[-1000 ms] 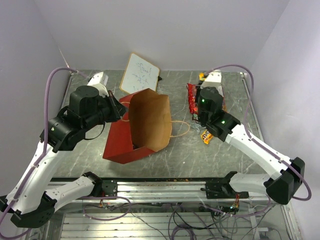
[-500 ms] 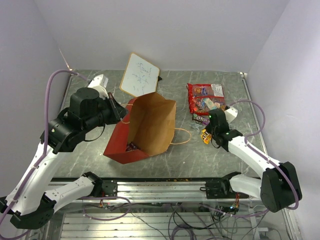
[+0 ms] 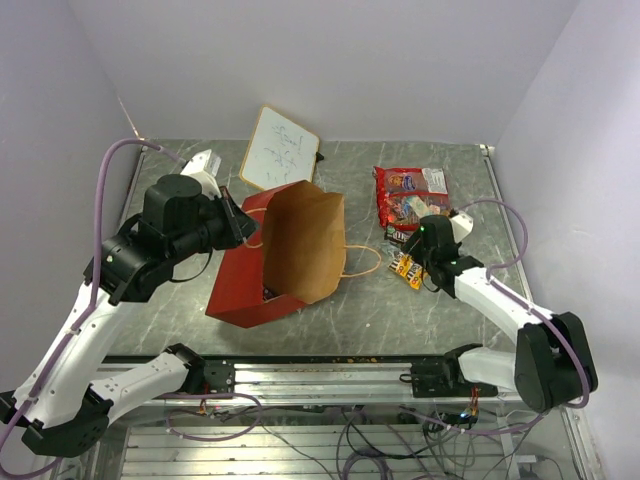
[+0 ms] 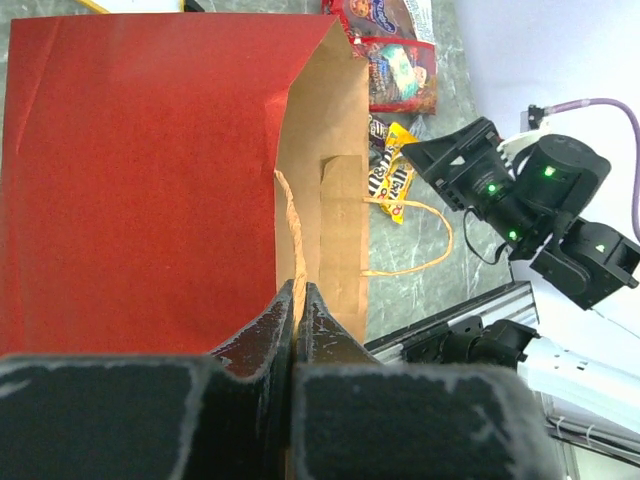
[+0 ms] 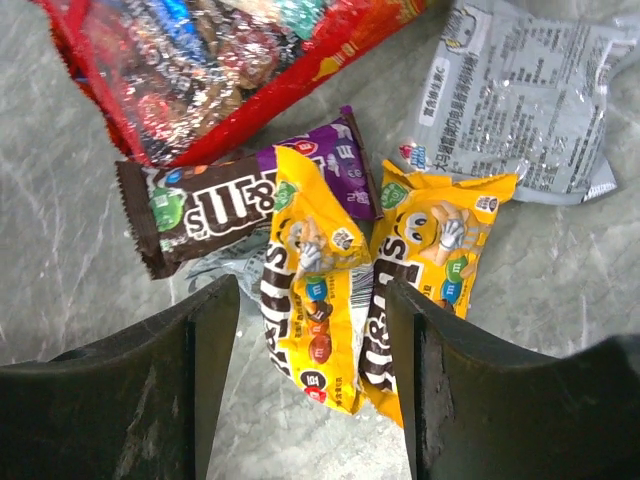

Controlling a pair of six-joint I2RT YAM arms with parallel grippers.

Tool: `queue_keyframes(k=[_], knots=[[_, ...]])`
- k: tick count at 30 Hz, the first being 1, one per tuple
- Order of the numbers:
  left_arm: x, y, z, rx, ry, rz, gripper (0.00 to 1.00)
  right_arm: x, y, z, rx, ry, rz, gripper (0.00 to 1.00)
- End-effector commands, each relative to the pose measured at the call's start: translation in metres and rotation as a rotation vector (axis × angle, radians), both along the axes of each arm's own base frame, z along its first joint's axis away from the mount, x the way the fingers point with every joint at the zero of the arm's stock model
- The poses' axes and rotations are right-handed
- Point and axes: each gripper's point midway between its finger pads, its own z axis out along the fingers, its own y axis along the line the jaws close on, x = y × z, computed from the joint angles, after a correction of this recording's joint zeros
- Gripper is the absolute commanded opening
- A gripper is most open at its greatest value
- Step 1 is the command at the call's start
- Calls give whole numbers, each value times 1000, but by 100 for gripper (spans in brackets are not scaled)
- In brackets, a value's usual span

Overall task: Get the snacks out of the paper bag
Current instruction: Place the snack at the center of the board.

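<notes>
The paper bag [image 3: 240, 270], red outside and brown inside, lies on its side with its mouth toward the right. My left gripper [image 3: 243, 222] is shut on the bag's tan handle [image 4: 293, 225] at the upper rim, also seen in the left wrist view [image 4: 298, 292]. A small dark packet [image 3: 267, 293] shows inside the bag. The large red candy bag [image 3: 403, 195] lies at the right. My right gripper [image 5: 310, 300] is open, low over two yellow packets [image 5: 312, 290], its fingers either side of them. A brown-and-purple packet [image 5: 200, 210] and a silver one [image 5: 530, 100] lie beside them.
A white whiteboard [image 3: 280, 148] leans behind the bag. The bag's second handle [image 3: 362, 262] loops out onto the table toward the packets. The metal rail [image 3: 330, 370] runs along the near table edge.
My right arm pulled back from over the red candy bag and came down low over the yellow packets. The paper bag shifted a little in my left gripper's hold.
</notes>
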Motion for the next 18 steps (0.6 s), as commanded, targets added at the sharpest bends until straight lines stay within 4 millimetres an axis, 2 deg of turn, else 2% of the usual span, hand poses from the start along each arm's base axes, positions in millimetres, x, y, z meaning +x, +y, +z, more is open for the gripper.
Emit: queue_keyframes(k=[1,6,11,14,18], knots=[[-3,7,8,19,-38,-1,7,9,5,35,-53,-78,120,60],[4,23,23,111,-106,38,7,15,28,53,-128,-57,373,64],[15,33,39,217,-178,39,7,14,63,52,-66,-28,550,64],[20,38,52,281,-230,32,7,5,100,50,25,-32,618,63],[25,35,66,347,-292,-33,7,-18,165,44,106,-36,720,63]])
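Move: A dark snack lies low inside the paper bag, roughly 39 cm left of the empty right hand and 8 cm nearer the base; the bag's mouth gapes about 27 cm left, level in reach. The just-placed yellow pack sits 3 cm under the right fingers; the red snack bag is centred some 17 cm ahead. For the left hand, shut on the bag's handle, that dark snack is nearly straight below, about 30 cm down. Upward first, the right hand leaves the yellow pack with its fingers still open, climbing about 6 cm and edging forward; it then swings left towards the bag's mouth, some 10 cm in all, easing back and slightly down while turning about 35 degrees counter-clockwise. The left hand keeps its pinch on the handle and hauls it up about 5 cm and somewhat left, its fingertips tilting up. ##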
